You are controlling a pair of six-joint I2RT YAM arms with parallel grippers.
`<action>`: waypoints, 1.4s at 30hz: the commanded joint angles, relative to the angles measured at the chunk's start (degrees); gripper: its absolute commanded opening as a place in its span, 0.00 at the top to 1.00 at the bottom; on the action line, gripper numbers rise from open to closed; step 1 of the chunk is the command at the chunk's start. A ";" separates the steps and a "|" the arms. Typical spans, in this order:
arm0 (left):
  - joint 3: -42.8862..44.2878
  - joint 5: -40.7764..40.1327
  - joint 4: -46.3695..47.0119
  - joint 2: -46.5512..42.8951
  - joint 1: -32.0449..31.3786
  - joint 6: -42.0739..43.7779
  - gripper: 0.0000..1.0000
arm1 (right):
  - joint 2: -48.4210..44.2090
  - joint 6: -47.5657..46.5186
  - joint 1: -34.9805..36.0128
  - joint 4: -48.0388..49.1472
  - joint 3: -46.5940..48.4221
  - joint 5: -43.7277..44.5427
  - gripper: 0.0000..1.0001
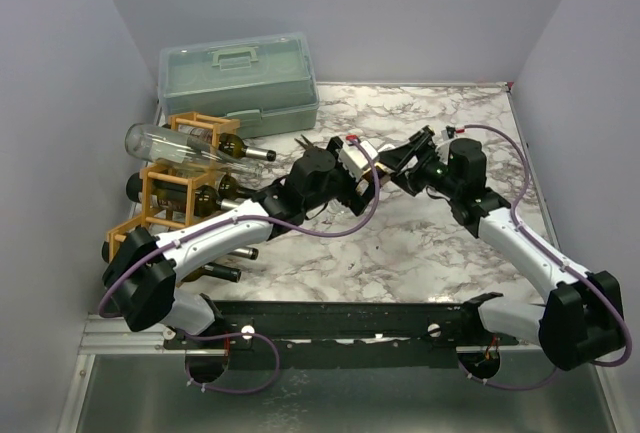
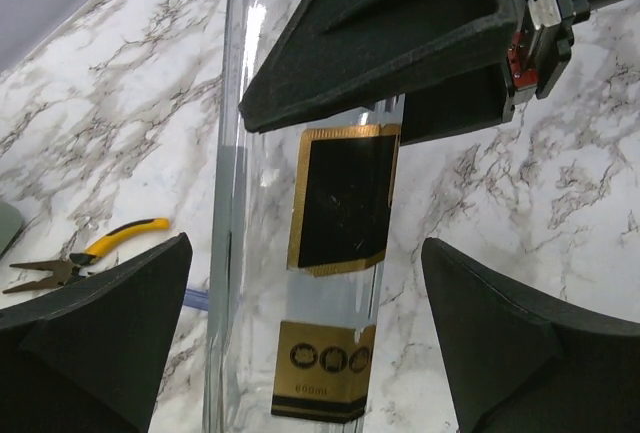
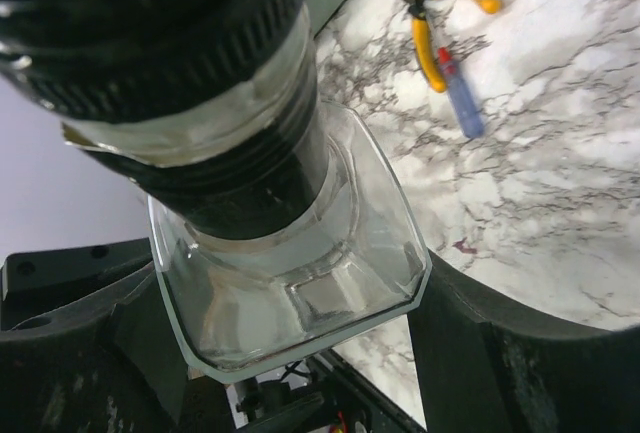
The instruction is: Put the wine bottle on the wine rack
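Observation:
The wine bottle (image 2: 340, 203) is a clear square bottle with a black and gold label, held above the marble table. My right gripper (image 3: 290, 303) is shut on its shoulder, just below the black cap (image 3: 150, 33). My left gripper (image 2: 305, 253) is open, with its two fingers (image 2: 100, 323) wide on either side of the bottle's body and clear of the glass. Both grippers meet mid-table in the top view, the left gripper (image 1: 368, 168) beside the right gripper (image 1: 405, 158). The wine rack (image 1: 165, 198) stands at the left and holds several bottles.
A pale green toolbox (image 1: 240, 78) sits at the back left, behind the rack. Yellow-handled pliers (image 3: 440, 23) and a blue tool (image 3: 462, 103) lie on the marble table (image 1: 450, 253) beyond the bottle. Grey walls enclose the left, back and right sides.

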 commanded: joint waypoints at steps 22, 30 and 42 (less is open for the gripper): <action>3.12 -2.74 -5.02 0.04 -2.38 5.73 0.78 | -7.07 1.10 6.69 4.83 6.15 0.34 1.00; 0.99 -5.16 -3.94 -2.49 -3.77 12.17 1.00 | -8.74 -7.39 6.60 -6.00 10.97 4.64 0.45; -1.41 -7.07 -2.06 -4.72 -6.34 16.29 1.00 | -11.88 -10.00 6.63 -13.58 10.99 7.51 0.00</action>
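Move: The clear square wine bottle, held roughly upright in the right gripper, has its middle about 3 cm ahead of the open left gripper, 4 cm to its right and 4 cm lower. The pliers lie on the table some 9 cm ahead and 9 cm left of the left hand, 20 cm down; the wine rack is level with it, about 38 cm left and 10 cm down. The left gripper waits about 4 cm back and 6 cm left of the right hand, 1 cm higher. Bring the bottle with the right gripper about 4 cm left, also up and back, in between the waiting left fingers. Close the left fingers on its body, then tip them up some 10 degrees while easing that hand back about 2 cm. Keep raising the right hand, to about 7 cm in all, then open its fingers wide to let go. ##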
